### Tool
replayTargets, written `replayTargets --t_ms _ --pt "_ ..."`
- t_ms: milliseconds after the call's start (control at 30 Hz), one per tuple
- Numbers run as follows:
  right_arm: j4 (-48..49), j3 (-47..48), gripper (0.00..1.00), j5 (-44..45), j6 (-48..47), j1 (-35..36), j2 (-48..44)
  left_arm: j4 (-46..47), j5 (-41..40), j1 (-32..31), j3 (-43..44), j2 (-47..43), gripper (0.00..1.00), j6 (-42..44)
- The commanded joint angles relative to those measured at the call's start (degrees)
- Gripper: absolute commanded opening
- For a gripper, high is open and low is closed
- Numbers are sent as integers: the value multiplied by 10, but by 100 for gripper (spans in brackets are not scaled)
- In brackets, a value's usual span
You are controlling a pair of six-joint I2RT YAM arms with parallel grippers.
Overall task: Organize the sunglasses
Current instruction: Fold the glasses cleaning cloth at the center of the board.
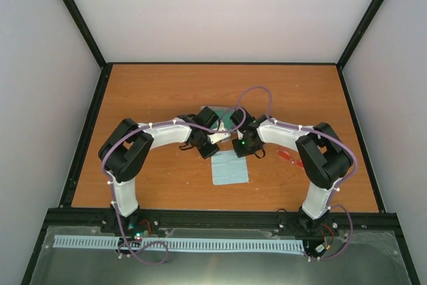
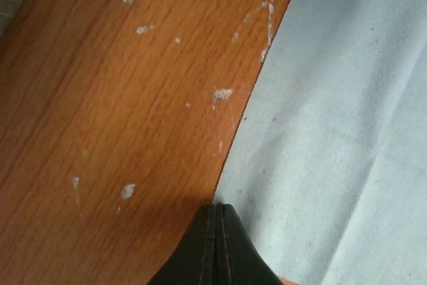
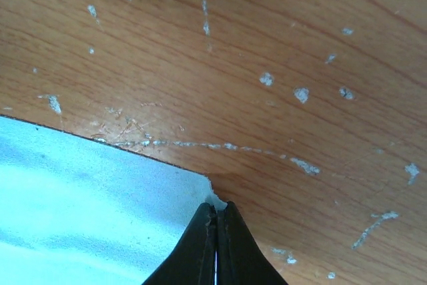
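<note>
The sunglasses (image 1: 288, 158), small with red-orange lenses, lie on the wooden table right of the right arm's wrist; neither wrist view shows them. A pale blue cloth (image 1: 230, 168) lies flat at the table's middle. My left gripper (image 1: 211, 150) is shut at the cloth's far left corner; in the left wrist view the closed tips (image 2: 217, 208) meet the cloth (image 2: 333, 118) at its edge. My right gripper (image 1: 245, 148) is shut on the far right corner, and in the right wrist view (image 3: 217, 206) a sliver of cloth (image 3: 100, 191) shows between the tips.
A grey case with teal-green lining (image 1: 223, 118) lies open just behind both grippers, partly hidden by the wrists. The wooden table (image 1: 160, 91) is edged by a black frame, with white walls around it. Both arms bend inward over the table's middle.
</note>
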Motion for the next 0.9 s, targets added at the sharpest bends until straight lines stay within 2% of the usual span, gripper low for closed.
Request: replayTargets --t_ms 0,333,367,433,500,867 --pt "5 -7 3 14 8 -3 -25 -50 -23 -11 -4 -14 0 1" --pt "22 -9 3 18 5 -3 -48 -64 -22 -11 43 -35 0 0" --pt "21 -8 3 18 5 -3 -47 -65 -23 -11 44 -32 2 -2" --pt "20 -8 3 17 4 -3 -43 -61 -31 -11 39 -25 19 -5" --pt "20 -9 3 16 5 -3 -40 -56 -33 -11 33 -19 24 -5" --pt "21 -9 3 17 5 -3 -36 -33 -49 -12 1 4 26 -4"
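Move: The cleaning cloth's far left corner lies right at the left hand's shut fingertips; the cloth's middle is about 6 cm back and 6 cm to the right of that hand, 1 cm lower. From the right hand, shut on the far right corner, the same middle is some 6 cm back and 5 cm left, 1 cm lower. The open green case stands about 12 cm ahead of the left hand and 2 cm right; the sunglasses lie level with the right hand, roughly 14 cm right. The cloth's far right corner stays pinched in the right fingers, which raise it about 1.5 cm and hold there. At its far left corner the left hand rises shut some 2 cm, opens about a quarter at the top, then sinks over 1 cm back down around that corner, easing about 1 cm to the left. ##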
